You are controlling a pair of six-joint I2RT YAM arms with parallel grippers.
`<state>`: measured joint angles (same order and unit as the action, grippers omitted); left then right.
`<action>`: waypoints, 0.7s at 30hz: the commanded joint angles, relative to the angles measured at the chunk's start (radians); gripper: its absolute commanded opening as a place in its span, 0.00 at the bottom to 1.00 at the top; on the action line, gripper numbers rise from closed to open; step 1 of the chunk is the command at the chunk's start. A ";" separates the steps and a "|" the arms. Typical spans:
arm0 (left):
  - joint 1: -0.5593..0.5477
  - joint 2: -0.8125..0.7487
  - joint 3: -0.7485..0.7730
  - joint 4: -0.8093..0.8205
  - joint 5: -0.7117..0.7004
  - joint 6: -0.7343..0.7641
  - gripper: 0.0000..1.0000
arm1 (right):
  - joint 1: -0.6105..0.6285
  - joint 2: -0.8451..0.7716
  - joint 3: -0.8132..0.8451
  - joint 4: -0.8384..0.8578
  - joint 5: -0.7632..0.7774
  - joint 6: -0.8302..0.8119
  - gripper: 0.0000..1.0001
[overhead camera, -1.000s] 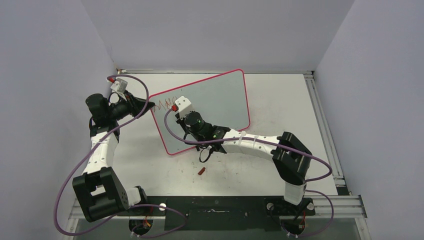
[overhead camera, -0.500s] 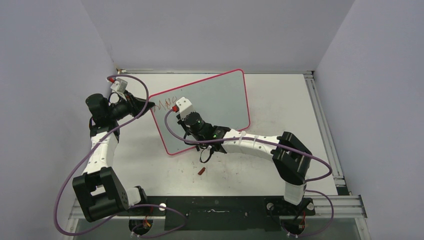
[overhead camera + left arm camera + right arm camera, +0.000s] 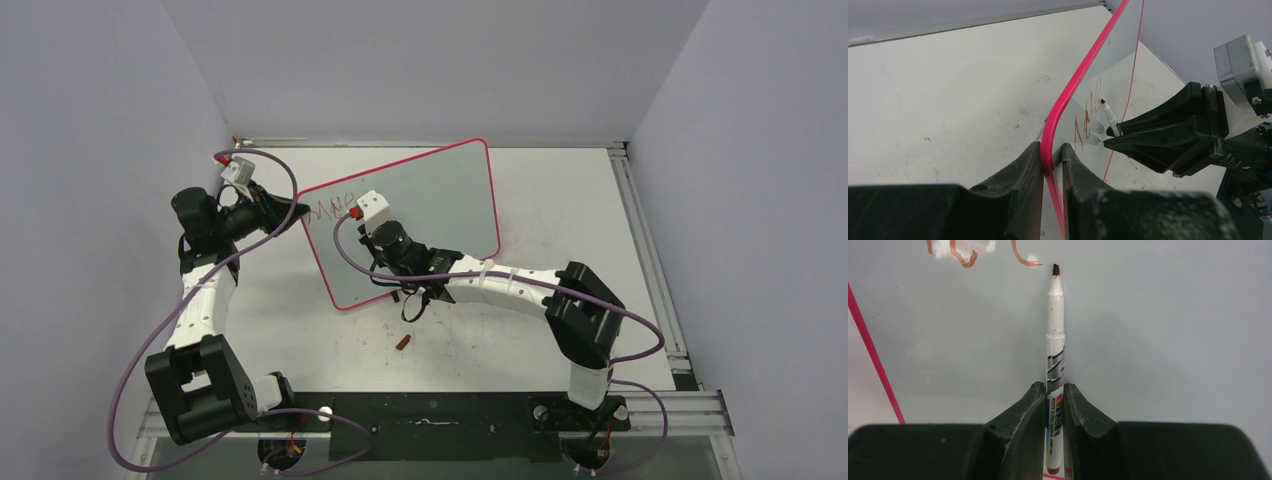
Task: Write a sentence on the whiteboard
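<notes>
The whiteboard (image 3: 445, 195), pale grey with a pink rim, stands tilted on the table. My left gripper (image 3: 1052, 150) is shut on its rim (image 3: 1068, 95) at the upper left corner. The sentence (image 3: 328, 210) is a few red-brown letters near that corner, also visible in the left wrist view (image 3: 1087, 117) and the right wrist view (image 3: 965, 255). My right gripper (image 3: 1054, 387) is shut on a white marker (image 3: 1055, 330). The marker's dark tip (image 3: 1056, 270) lies at the board face just right of the last stroke.
A small red marker cap (image 3: 404, 342) lies on the table in front of the board. Grey walls close in the table on the left, back and right. Purple cables loop from both arms; a metal rail (image 3: 650, 270) runs along the right edge.
My right gripper and the marker have shifted slightly to the right along the board. The left gripper and the board have not moved.
</notes>
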<state>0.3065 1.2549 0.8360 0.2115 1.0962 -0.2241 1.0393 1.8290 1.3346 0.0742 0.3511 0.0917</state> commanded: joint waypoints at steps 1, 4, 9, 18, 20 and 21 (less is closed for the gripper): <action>-0.003 -0.008 0.003 -0.050 -0.030 0.036 0.00 | -0.010 -0.035 0.003 0.005 0.016 0.003 0.05; -0.002 -0.010 0.003 -0.054 -0.036 0.038 0.00 | -0.008 -0.065 -0.010 0.031 -0.023 -0.012 0.05; -0.002 -0.027 0.010 -0.084 -0.080 0.047 0.26 | -0.002 -0.160 -0.044 0.057 -0.133 -0.024 0.05; 0.004 -0.150 0.000 -0.132 -0.232 0.080 0.80 | -0.086 -0.335 -0.069 -0.205 -0.448 0.031 0.05; 0.001 -0.199 -0.004 -0.142 -0.290 0.095 0.81 | -0.148 -0.360 -0.068 -0.290 -0.600 0.056 0.05; -0.003 -0.225 -0.002 -0.151 -0.333 0.104 0.81 | -0.176 -0.366 -0.064 -0.332 -0.666 0.060 0.05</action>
<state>0.3046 1.1320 0.8249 0.0734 0.8940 -0.1680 0.9581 1.5105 1.2736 -0.0803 -0.0303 0.1047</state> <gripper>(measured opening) 0.803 0.155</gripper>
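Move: The right hand already holds the marker at the whiteboard; the finished writing's middle lies roughly 5 cm ahead, 8 left and 3 above it, the board's middle some 6 ahead, 5 right and 3 below, and the board's upper left corner about 4 ahead, 13 left and 8 above. The left hand still grips that corner, with the board's middle about 2 cm ahead, 18 right and 11 below it. Right hand draws marker about 9 cm up, 5 back from the board; left fingers open wide around its corner. ##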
